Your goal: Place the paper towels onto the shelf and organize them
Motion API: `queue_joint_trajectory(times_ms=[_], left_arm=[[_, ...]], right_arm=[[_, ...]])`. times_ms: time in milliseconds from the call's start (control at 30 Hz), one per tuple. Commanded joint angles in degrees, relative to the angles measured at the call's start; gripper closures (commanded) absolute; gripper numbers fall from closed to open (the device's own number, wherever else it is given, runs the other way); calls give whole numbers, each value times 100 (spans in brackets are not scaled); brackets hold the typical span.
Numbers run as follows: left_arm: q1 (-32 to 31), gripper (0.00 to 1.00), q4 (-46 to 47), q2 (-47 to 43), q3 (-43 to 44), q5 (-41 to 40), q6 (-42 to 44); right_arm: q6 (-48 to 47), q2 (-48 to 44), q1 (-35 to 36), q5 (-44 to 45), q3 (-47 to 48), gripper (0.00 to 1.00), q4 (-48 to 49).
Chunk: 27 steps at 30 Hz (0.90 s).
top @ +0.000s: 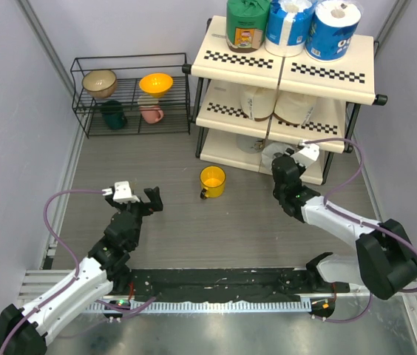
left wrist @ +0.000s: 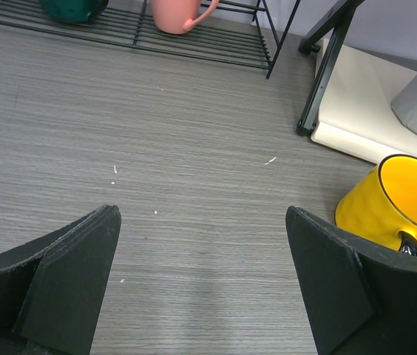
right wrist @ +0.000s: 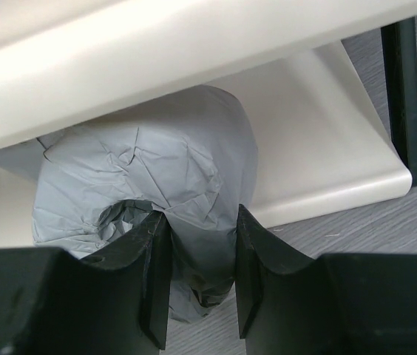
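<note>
The shelf (top: 290, 66) stands at the back right. Its top tier holds a green-wrapped roll (top: 247, 24) and two blue-and-white rolls (top: 288, 26). Two cream rolls (top: 275, 103) sit on the middle tier. A grey-white roll (top: 251, 143) lies on the bottom tier. My right gripper (top: 286, 168) is shut on the wall of a second grey-white roll (right wrist: 157, 170) at the front of the bottom tier; one finger is in its core, the other outside (right wrist: 199, 244). My left gripper (top: 149, 198) is open and empty over the table (left wrist: 201, 244).
A yellow cup (top: 212, 181) stands on the table in front of the shelf, just right of my left gripper in the left wrist view (left wrist: 390, 203). A low black wire rack (top: 131, 92) at the back left holds bowls and mugs. Grey walls close both sides.
</note>
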Motion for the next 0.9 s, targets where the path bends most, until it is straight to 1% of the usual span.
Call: queue_joint_trajectory(times_ms=[0, 200, 333, 467, 567, 600, 667, 733, 867], left_arm=[[23, 0, 218, -45, 19, -27, -48], [24, 0, 218, -72, 19, -36, -48], [23, 1, 218, -63, 19, -36, -48], [32, 0, 218, -71, 19, -36, -57], [32, 0, 218, -72, 10, -27, -57], [32, 0, 218, -72, 10, -27, -57], [23, 0, 218, -72, 10, -27, -48], [32, 0, 218, -72, 10, -27, -48], [32, 0, 218, -72, 10, -36, -57]], right_arm=[[-107, 198, -34, 485, -16, 73, 1173], [-230, 577, -78, 530, 133, 73, 1445], [-274, 805, -113, 494, 292, 73, 1446], [-292, 963, -149, 416, 362, 65, 1446], [-319, 1008, -184, 266, 380, 50, 1507], [-327, 1051, -193, 257, 397, 44, 1507], [-345, 1069, -201, 231, 415, 38, 1516], [-362, 1069, -210, 222, 424, 35, 1516], [-494, 999, -219, 195, 441, 34, 1542]])
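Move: My right hand holds the last gray paper towel roll by its wall, one finger in the core. Its spot on the bottom shelf is about 5 cm ahead, 4 cm left and 5 cm lower. The other gray roll there sits some 6 cm ahead and 11 cm left; the yellow mug is about 23 cm left and 8 cm back. From my idle left hand the spot is roughly 14 cm ahead and 42 cm right. I ease the pinched roll forward and down with my right hand, deeper under the middle shelf onto the bottom one, about 2 cm in and 2.5 cm down. Then I spread my fingers from a third to about two thirds open while still drifting forward another 1.5 cm and rising as much, one finger staying inside the core. ##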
